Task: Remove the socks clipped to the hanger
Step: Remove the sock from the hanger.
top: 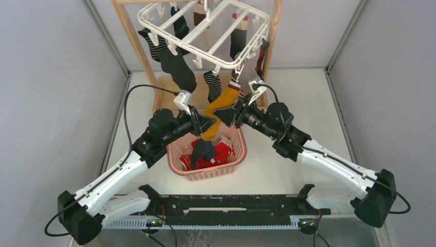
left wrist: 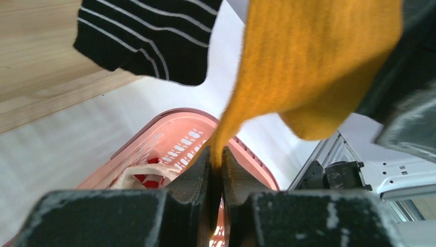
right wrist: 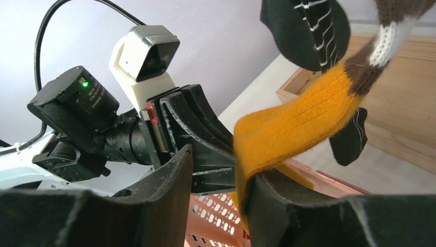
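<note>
The white hanger (top: 205, 25) hangs at the top with several socks clipped to it, among them a black one (top: 177, 67) and a striped black-white one (top: 212, 85). A mustard yellow sock (top: 222, 103) with a brown-and-white cuff (right wrist: 380, 41) dangles from its front edge. My left gripper (top: 207, 123) is shut on the lower part of this yellow sock (left wrist: 308, 62), the fabric pinched between its jaws (left wrist: 217, 167). My right gripper (top: 232, 114) stands open beside it (right wrist: 218, 177). The yellow sock (right wrist: 293, 128) drapes against that gripper's right finger (right wrist: 288, 206).
A pink basket (top: 177, 167) sits under the grippers, holding red patterned socks (top: 218, 154) and a black sock (top: 201, 150). The wooden stand (top: 134, 41) and its base (top: 165, 87) rise behind. Grey walls close both sides. The left wrist camera (right wrist: 146, 56) is near my right fingers.
</note>
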`<state>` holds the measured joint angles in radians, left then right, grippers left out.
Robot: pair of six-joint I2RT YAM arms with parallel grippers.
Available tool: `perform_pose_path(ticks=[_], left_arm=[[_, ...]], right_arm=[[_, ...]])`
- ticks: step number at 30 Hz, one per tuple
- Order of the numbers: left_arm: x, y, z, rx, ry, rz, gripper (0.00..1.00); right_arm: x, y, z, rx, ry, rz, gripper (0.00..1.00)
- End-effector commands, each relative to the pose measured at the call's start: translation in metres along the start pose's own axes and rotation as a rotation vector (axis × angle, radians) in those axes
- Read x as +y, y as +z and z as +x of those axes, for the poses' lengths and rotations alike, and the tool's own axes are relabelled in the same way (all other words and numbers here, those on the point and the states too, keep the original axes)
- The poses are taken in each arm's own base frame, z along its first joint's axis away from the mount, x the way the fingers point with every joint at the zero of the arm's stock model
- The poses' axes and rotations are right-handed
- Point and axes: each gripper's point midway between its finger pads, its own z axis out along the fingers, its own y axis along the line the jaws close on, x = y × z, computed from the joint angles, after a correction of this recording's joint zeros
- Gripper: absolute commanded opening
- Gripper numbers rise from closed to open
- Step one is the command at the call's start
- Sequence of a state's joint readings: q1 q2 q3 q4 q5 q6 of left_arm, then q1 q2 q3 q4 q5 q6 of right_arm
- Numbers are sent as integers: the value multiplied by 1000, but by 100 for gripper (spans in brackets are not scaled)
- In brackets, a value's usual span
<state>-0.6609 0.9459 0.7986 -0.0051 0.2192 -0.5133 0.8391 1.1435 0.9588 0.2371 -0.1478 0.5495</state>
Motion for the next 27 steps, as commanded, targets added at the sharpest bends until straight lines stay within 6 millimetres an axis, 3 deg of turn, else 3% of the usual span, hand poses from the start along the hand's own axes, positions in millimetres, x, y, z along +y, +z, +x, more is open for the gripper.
perform_pose_path(ticks=[1,11,13,17,27], left_arm=[[-11,5,-37,-81,51,-3,14],[0,16,-44,-52,69,-77,14],[1,17,-46,-54,71,-88,14],[2,18,-50,-56,73,-103,14],[-1,11,-61,-71,87,-121,14]], right_arm=[[7,-20,-40,-93,-50,46,49],[-30,-61,-73,-190,-90,257,61],[-41,-69,-72,-183,-89,310,64],[-57,-86,-82,-219,-76,396,81],[-82,-110,-97,-268,-53,520,83]])
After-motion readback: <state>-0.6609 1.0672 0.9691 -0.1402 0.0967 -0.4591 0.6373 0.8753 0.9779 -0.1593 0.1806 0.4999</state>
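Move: The orange sock's brown cuff hangs in its clip about 12 cm ahead of the right hand, 3 cm to its right and 12 cm up. From that hand the striped sock is some 13 cm ahead, 5 cm left and 5 cm up, and the pink basket about 17 cm back, 8 cm left and 25 cm down. From the left hand, already pinching the orange foot, the cuff is roughly 13 cm ahead, 7 cm right and 15 cm up. Opening wider, the right hand draws 15 cm rightward off the orange sock; the left keeps pinching, easing forward. ##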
